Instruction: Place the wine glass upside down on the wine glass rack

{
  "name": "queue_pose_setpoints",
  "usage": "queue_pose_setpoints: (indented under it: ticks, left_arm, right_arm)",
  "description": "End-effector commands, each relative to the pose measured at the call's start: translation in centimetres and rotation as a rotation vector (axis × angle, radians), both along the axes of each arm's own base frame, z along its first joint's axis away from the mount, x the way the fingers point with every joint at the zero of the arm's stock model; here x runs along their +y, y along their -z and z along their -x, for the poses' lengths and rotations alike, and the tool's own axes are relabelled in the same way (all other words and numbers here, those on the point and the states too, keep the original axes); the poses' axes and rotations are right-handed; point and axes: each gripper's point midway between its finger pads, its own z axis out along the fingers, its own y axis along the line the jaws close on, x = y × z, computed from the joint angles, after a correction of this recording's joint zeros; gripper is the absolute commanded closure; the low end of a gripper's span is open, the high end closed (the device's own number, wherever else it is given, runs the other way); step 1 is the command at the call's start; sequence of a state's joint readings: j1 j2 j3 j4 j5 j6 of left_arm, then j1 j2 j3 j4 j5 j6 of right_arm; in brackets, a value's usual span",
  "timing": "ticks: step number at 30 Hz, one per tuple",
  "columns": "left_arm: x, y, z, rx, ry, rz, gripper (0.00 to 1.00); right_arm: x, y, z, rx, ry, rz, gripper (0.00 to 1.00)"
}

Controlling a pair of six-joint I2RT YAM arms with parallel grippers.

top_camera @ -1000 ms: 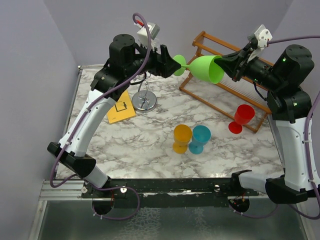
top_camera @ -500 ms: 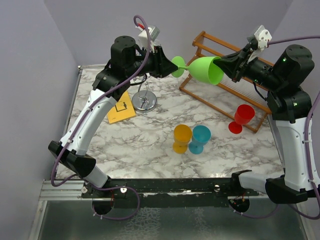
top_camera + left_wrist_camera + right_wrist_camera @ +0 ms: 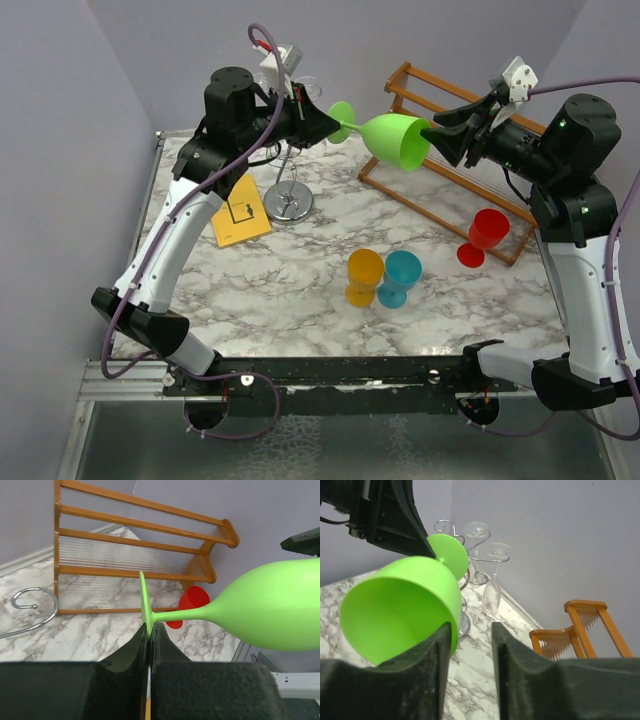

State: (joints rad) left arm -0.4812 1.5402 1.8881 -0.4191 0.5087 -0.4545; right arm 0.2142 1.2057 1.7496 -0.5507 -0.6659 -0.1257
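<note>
The green wine glass [image 3: 395, 140] [image 3: 270, 605] [image 3: 400, 610] hangs on its side in the air at the back of the table, foot to the left and bowl mouth to the right. My left gripper [image 3: 330, 125] [image 3: 149, 627] is shut on the thin edge of its foot. At the bowl's rim my right gripper [image 3: 435, 135] [image 3: 470, 630] stands open; one finger lies inside the bowl's mouth and the rim is loose in the gap. The chrome wine glass rack [image 3: 288, 202] [image 3: 470, 555] stands below and behind my left gripper, a scroll arm [image 3: 30, 602] showing in the left wrist view.
Two clear glasses [image 3: 492, 580] hang upside down on the chrome rack. A brown wooden slatted rack [image 3: 450, 170] lies at the back right with a red glass [image 3: 487, 232] by it. An orange glass [image 3: 364, 275] and a blue glass [image 3: 402, 275] stand mid-table. A yellow card [image 3: 240, 215] lies left.
My left gripper has closed on the glass's foot. My right gripper has opened off the bowl's rim. The glass and left gripper have shifted slightly left.
</note>
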Motion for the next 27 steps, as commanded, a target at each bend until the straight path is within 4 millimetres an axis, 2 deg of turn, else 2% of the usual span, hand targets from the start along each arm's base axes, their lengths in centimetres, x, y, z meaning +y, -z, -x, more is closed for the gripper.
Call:
queue_pose_setpoints:
  ticks: [1,4,6,9,13,18,21,27]
  left_arm:
    - [2.3,-2.7,0.8,-0.095,-0.020,0.019,1.00]
    - [3.7,-3.0,0.2,-0.133,-0.053,-0.004,1.00]
    - [4.8,-3.3,-0.3,-0.171,-0.093,-0.026,1.00]
    - [6.9,-4.0,-1.1,-0.238,-0.164,-0.081,1.00]
    - [10.3,-5.5,-2.0,-0.347,-0.306,-0.182,1.00]
    - [15.4,-8.0,-2.1,-0.505,-0.505,-0.378,1.00]
    - [18.5,-9.4,-1.6,-0.547,-0.623,-0.460,1.00]
    - [23.1,-12.3,0.4,-0.592,-0.776,-0.514,1.00]
  right_arm:
    - [-0.9,-0.9,0.0,-0.063,0.049,0.006,0.55]
    - [-1.1,-0.8,0.1,-0.067,0.060,0.015,0.40]
    - [-1.2,-0.6,0.4,-0.072,0.065,0.019,0.24]
    - [-1.7,-0.1,0.4,-0.085,0.088,0.047,0.13]
    - [-2.3,1.6,-0.4,-0.103,0.127,0.103,0.09]
    - [-2.6,7.4,-2.4,-0.076,0.132,0.222,0.08]
    - [-2.7,10.6,-3.1,-0.055,0.128,0.270,0.08]
    - [-2.0,14.7,-2.4,-0.029,0.082,0.258,0.08]
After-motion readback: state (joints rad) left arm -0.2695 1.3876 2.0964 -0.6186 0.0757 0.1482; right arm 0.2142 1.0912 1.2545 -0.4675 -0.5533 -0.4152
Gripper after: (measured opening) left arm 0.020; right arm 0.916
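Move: The left gripper already grips the green wine glass by its foot and stem, and the wine glass rack's top stands about 11 cm ahead, 10 cm left and 9 cm below that hand. The hung clear glasses are some 17 cm ahead and 9 cm left, their middles 18 cm down. From the right hand, its fingers already parting at the rim, the green glass's middle is about 8 cm left and 3 cm ahead, level; the blue goblet is 6 cm back, straight below by some 42 cm. Keep the left gripper shut on the green glass and sweep it left about 19 cm, past the near side of the rack's top, rising some 10 cm, mostly late, while the wrist turns roughly 50 degrees, largely counter-clockwise, to point forward. Open the right fingers wide off the rim, then drop that hand about 15 cm, clear of the glass. ##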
